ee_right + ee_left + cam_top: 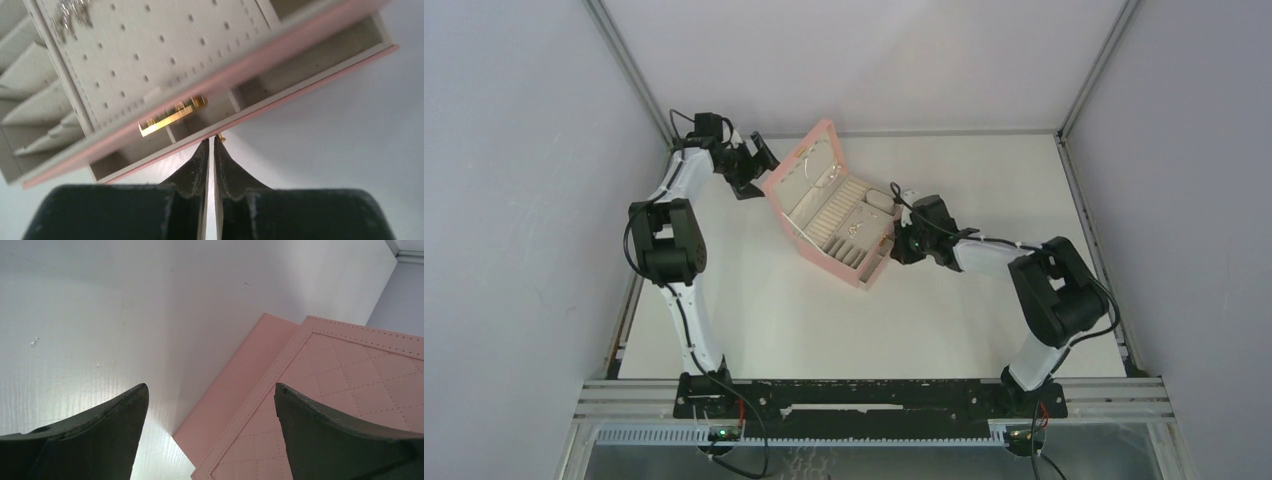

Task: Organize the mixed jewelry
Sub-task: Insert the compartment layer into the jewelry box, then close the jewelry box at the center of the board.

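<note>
The pink box point(824, 215) stands open at mid-table, its lid up and its bottom drawer point(310, 60) pulled out a little. Tiny silver jewelry point(70, 17) lies on the perforated beige panel; in the top view small pieces point(854, 231) show on the beige lining. My right gripper point(211, 142) is at the drawer's front edge, jaws together but for a sliver. The small gold knob point(220, 137) peeks out beside the right fingertip. My left gripper point(210, 392) is wide open with nothing between its fingers, behind the quilted lid point(350, 375).
A gold clasp point(170, 116) sits on the box's front, above the drawer. White table surface point(754, 320) lies between the box and the arm bases. Grey walls close in the table on the left, right and back.
</note>
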Motion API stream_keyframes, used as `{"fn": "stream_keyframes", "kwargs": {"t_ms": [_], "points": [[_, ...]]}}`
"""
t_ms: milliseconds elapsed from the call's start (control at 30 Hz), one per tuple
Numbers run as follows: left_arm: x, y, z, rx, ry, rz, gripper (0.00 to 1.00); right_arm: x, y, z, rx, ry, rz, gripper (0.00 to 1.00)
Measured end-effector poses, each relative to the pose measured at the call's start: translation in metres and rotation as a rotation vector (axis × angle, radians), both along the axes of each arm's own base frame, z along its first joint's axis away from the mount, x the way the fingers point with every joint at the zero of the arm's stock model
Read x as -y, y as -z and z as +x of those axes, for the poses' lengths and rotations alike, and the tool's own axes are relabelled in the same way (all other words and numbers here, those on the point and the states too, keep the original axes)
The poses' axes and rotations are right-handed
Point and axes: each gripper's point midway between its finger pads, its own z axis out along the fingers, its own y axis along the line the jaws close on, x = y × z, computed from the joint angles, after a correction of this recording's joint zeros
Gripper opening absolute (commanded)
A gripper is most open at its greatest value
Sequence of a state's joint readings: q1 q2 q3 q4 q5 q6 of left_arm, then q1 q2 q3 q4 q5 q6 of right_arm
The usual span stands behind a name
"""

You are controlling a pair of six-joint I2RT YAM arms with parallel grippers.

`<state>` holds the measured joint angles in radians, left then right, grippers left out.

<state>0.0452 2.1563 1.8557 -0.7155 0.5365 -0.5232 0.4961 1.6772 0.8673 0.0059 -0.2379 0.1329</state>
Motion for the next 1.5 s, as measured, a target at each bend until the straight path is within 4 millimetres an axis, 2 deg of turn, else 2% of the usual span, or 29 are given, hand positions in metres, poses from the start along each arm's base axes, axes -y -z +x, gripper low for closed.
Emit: {"fn": "stream_keyframes", "kwargs": {"t_ms": [167,300,500,800,1033,1233,1400,1500], "points": [[0.005,0.001,-0.002,-0.003,0.012,0.002,1.0,-0.023,-0.002,0.019,0.022,-0.027,0.027,0.13],[0.017,0.001,-0.005,-0.011,0.047,0.018,1.0,-0.026,-0.004,0.022,0.022,-0.015,0.043,0.13],[0.037,0.001,-0.008,-0.007,0.093,0.02,1.0,-0.012,-0.011,0.015,0.03,0.046,0.101,0.13],[0.035,-0.002,0.001,0.002,0.089,0.02,1.0,0.008,-0.006,0.024,0.014,0.176,0.155,0.12],[0.035,-0.011,0.007,0.025,0.089,0.02,1.0,0.001,0.004,0.041,-0.009,0.207,0.184,0.12],[0.035,-0.011,0.005,0.018,0.089,0.02,1.0,-0.006,-0.004,0.052,0.0,0.205,0.211,0.13],[0.037,-0.016,0.002,0.019,0.091,0.021,1.0,0.01,-0.001,0.051,-0.034,0.243,0.188,0.16],[0.044,-0.034,-0.003,0.049,0.106,0.021,1.0,0.032,-0.013,0.055,-0.021,0.296,0.177,0.17]]}}
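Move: The front of the compartment layer, with its gold knob, is right at the right fingertips, about 1 cm ahead and 1 cm to the left at tip height. The gold latch sits some 3 cm ahead, 2 cm left and 3 cm up, and the jewelry box's middle roughly 6 cm ahead and 8 cm left. From the left hand, the open lid is about 7 cm to the right, level fore and aft and a little lower. Drive the nearly shut right fingertips forward-left about 3.5 cm, pushing the compartment layer's front in under the latch; ease off to the right, shift forward along the front while turning clockwise, nudge forward-left again, then back away rightward. Bring the open left gripper some 4 cm right towards the back of the lid, lifting about 3 cm at the end. ##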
